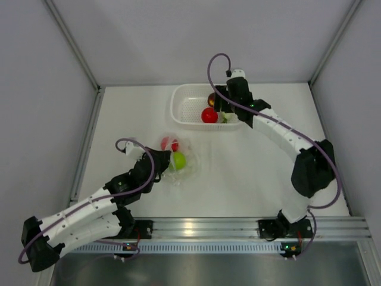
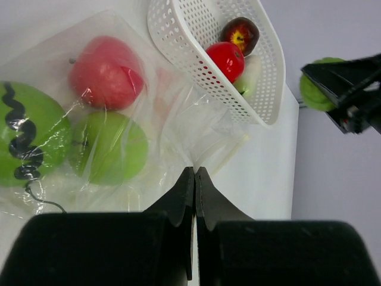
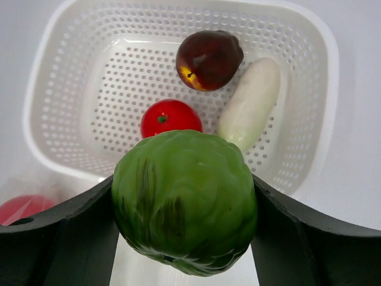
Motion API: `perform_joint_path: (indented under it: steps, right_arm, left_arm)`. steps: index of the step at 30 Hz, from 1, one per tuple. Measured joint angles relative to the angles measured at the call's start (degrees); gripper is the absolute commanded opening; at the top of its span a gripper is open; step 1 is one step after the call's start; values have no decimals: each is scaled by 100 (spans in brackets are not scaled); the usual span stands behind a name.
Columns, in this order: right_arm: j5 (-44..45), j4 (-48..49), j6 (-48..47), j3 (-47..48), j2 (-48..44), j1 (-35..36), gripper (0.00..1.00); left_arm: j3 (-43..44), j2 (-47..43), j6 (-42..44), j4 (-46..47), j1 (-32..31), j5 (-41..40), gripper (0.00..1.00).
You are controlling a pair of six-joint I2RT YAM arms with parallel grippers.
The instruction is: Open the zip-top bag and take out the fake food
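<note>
The clear zip-top bag (image 1: pixel 189 168) lies on the table left of centre, holding a red ball (image 1: pixel 168 143) and a green ball (image 1: pixel 178 159). In the left wrist view the bag (image 2: pixel 178 113) holds the red ball (image 2: pixel 106 71), the green ball (image 2: pixel 110 146) and a green piece with a black wavy mark (image 2: pixel 24 140). My left gripper (image 2: pixel 194 171) is shut on the bag's edge. My right gripper (image 3: pixel 184 202) is shut on a green cabbage-like ball (image 3: pixel 184 208) above the near rim of the white basket (image 3: pixel 47 77).
The basket (image 1: pixel 178 98) stands at the back centre and holds a maroon ball (image 3: pixel 208 59), a red ball (image 3: pixel 171 117) and a white elongated piece (image 3: pixel 249 102). Grey walls enclose the table on the left, back and right.
</note>
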Motion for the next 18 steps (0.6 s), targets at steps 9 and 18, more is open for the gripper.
perform_joint_path:
  steps: [9, 18]
  right_arm:
    - [-466, -437, -431, 2015, 2415, -63, 59]
    - [-374, -448, -1145, 3359, 3499, 240, 99]
  left_arm:
    - [79, -162, 76, -109, 2, -59, 0]
    - [162, -190, 238, -140, 7, 15, 0]
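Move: The right hand already holds the green pepper; the middle of the white basket lies about 12 cm ahead, 5 cm left and 19 cm below it. Inside, the tomato is some 7 cm ahead and 4 cm left of that hand, the dark fruit about 14 cm ahead and 3 cm left, both about 18 cm down. From the left hand, pinching the bag, the basket's middle is roughly 34 cm ahead, 15 cm right and 18 cm below. Right hand travels about 9 cm each forward, left and down over the basket, opening to release the green pepper. ##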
